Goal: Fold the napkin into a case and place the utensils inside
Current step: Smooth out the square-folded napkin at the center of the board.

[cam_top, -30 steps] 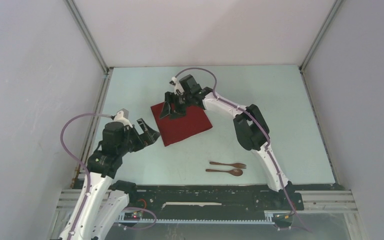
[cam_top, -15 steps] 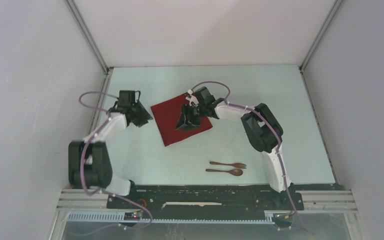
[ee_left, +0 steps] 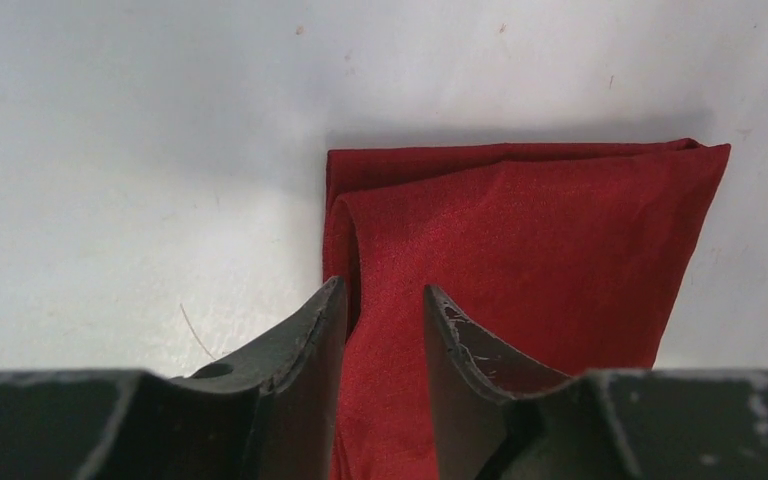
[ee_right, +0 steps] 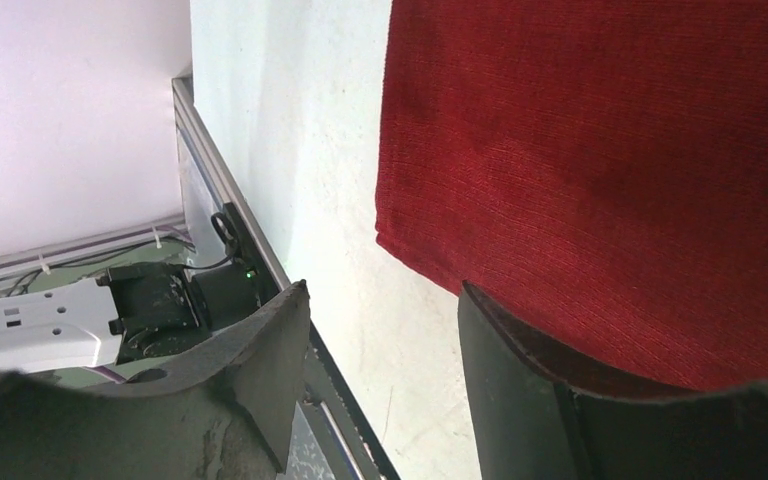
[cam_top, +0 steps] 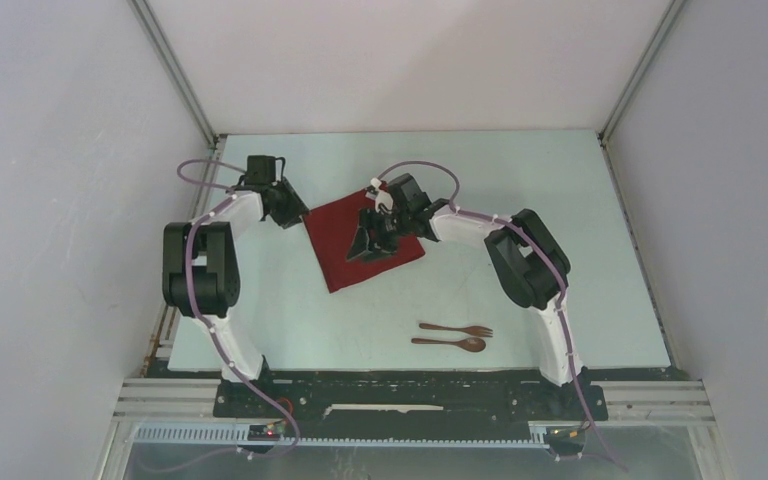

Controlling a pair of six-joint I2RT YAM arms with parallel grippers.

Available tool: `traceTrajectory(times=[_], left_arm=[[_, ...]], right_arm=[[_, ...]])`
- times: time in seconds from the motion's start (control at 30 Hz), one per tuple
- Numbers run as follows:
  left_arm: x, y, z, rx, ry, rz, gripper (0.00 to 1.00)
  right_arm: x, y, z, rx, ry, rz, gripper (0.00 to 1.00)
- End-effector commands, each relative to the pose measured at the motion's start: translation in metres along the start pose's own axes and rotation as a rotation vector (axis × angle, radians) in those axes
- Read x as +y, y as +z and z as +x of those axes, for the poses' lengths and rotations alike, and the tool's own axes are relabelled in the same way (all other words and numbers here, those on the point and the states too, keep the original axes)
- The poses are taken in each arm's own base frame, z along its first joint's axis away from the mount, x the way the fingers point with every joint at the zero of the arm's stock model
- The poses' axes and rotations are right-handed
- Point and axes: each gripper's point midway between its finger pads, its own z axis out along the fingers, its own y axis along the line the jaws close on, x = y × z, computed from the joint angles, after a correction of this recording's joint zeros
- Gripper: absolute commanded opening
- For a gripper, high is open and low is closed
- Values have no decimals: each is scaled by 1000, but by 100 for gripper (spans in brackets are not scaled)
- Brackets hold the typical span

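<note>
The dark red napkin [cam_top: 345,250] lies folded into a rough square at the middle of the table. My left gripper [cam_top: 298,214] sits at its far left corner. In the left wrist view the jaws [ee_left: 383,287] have closed in on the napkin [ee_left: 520,240], with a ridge of cloth between the fingers. My right gripper [cam_top: 368,245] hangs low over the napkin's middle. Its jaws [ee_right: 382,287] stand apart over bare table, one finger over the napkin's [ee_right: 600,150] edge. The utensils, a brown fork [cam_top: 457,329] and spoon [cam_top: 450,343], lie side by side near the front.
White walls close in the table on three sides, with metal rails [cam_top: 192,225] along the left and right edges. A black rail with both arm bases runs along the front [cam_top: 410,395]. The left arm's base [ee_right: 150,305] shows in the right wrist view.
My left arm has swung from the near left out to the napkin's far left corner, and its jaws have narrowed onto the cloth. The right gripper slid from the napkin's far edge towards its middle.
</note>
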Motion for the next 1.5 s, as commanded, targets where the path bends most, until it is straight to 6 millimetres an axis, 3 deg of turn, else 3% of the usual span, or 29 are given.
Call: traceTrajectory(times=[0.0, 0.23, 0.27, 0.5, 0.83, 1.07, 1.47], left_arm=[[-16, 4, -13, -12, 49, 61, 40], [-18, 14, -14, 6, 45, 67, 32], [-10, 16, -21, 0, 24, 57, 30], [-2, 21, -30, -5, 21, 43, 24], [0, 33, -23, 56, -1, 76, 29], [-3, 27, -23, 33, -23, 99, 35], [-4, 21, -31, 4, 1, 90, 18]], right_arm=[[38, -7, -13, -37, -105, -68, 65], [45, 8, -9, -12, -116, -72, 65], [47, 8, -8, -10, -119, -73, 65], [56, 17, -3, 15, -130, -87, 65], [48, 37, 16, 74, -96, -80, 63], [45, 38, 18, 77, -102, -64, 63], [42, 42, 23, 91, -112, -38, 61]])
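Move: From the left hand, the napkin's far-left corner lies about 3 cm ahead, 1 cm to its left and some 3 cm below. The napkin's middle is roughly 5 cm back and 13 cm to its right, and the far-right corner 7 cm ahead and 19 cm to its right. From the right hand, the near-left corner is about 8 cm back, 6 cm to its left and 5 cm below. Ease the left gripper about 3 cm down and nearly as far forward onto the napkin's far-left corner, narrow the fingers, part them a little while settling, then close them again to pinch the upper layer there. Meanwhile hop the half-open right gripper some 5 cm left and back towards the near-left corner, rising about 3 cm before coming down again. ##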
